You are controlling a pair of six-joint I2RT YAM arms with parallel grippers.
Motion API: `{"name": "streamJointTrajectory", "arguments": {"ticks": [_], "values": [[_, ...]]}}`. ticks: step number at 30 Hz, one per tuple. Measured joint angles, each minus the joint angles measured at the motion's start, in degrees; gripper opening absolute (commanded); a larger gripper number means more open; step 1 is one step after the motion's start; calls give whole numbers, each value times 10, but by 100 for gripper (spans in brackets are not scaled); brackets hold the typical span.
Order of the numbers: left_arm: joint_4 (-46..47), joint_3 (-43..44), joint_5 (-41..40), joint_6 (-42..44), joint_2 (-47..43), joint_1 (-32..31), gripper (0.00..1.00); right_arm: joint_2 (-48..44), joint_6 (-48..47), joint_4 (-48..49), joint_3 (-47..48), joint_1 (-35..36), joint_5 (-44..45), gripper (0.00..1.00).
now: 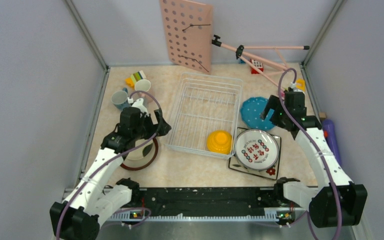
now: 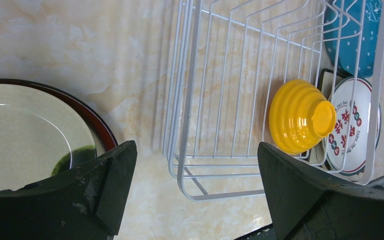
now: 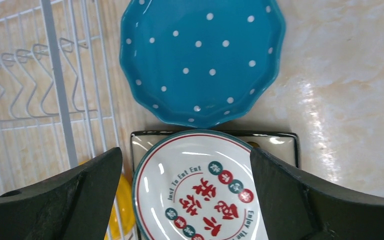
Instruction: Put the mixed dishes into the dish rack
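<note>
The white wire dish rack (image 1: 205,112) stands mid-table, and a yellow bowl (image 1: 219,141) lies upside down in its near right corner. Right of it sit a teal dotted plate (image 1: 255,112) and a round white patterned plate (image 1: 256,148) stacked on a square black-rimmed plate (image 1: 272,170). A brown-rimmed cream plate (image 1: 141,156) lies left of the rack, partly under my left arm. A teal mug (image 1: 120,99) and a pale cream mug (image 1: 142,86) stand at the far left. My left gripper (image 2: 195,165) hangs open over the rack's (image 2: 220,100) near left corner. My right gripper (image 3: 186,165) is open above the round plate (image 3: 200,195) and teal plate (image 3: 200,60).
A pink pegboard (image 1: 187,32) leans on the back wall beside a fallen pink stand (image 1: 260,52). Small toy blocks (image 1: 256,65) lie at the back, a striped cup (image 1: 138,75) near the mugs, and a purple bottle (image 1: 331,135) by the right wall. Walls enclose three sides.
</note>
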Motion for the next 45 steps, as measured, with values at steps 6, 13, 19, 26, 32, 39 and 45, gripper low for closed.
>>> {"name": "streamJointTrajectory", "arguments": {"ticks": [6, 13, 19, 26, 32, 39, 45], "values": [[-2, 3, 19, 3, -8, 0, 95, -9, 24, 46, -74, -92, -90, 93], [-6, 6, 43, 2, -14, 0, 95, -13, 37, 59, -148, -158, -155, 88], [-6, 6, 56, 3, -19, 0, 95, -61, 56, 62, -203, -171, -164, 82], [-6, 6, 62, 3, -19, 0, 95, -76, 76, 79, -233, -171, -179, 83], [-6, 6, 69, 3, -18, 0, 95, -69, 79, 71, -233, -171, -165, 73], [-6, 7, 70, 2, -7, 0, 95, -51, 73, 64, -233, -172, -175, 39], [-6, 7, 72, 2, -7, 0, 95, -43, 70, 63, -240, -172, -181, 22]]}}
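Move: The printed plate's middle lies about 9 cm back from the right gripper, some 3 cm to its left and 12 cm below. The flowered tray under that plate sits about 11 cm back and 3 cm left of the gripper; the blue plate lies 8 cm ahead and 1 cm left; the yellow bowl in the rack is 6 cm back and 20 cm left. From the left gripper the printed plate is about 40 cm to the right and 4 cm back. Bring the open right gripper down about 11 cm and back some 7 cm, leaving the blue plate for the right-hand rim of the printed plate. On the way roll the hand's left side up roughly 20 degrees, tip the fingers further down and turn slightly clockwise. Near the bottom, close the fingers most of the way, one on each side of the rim. ##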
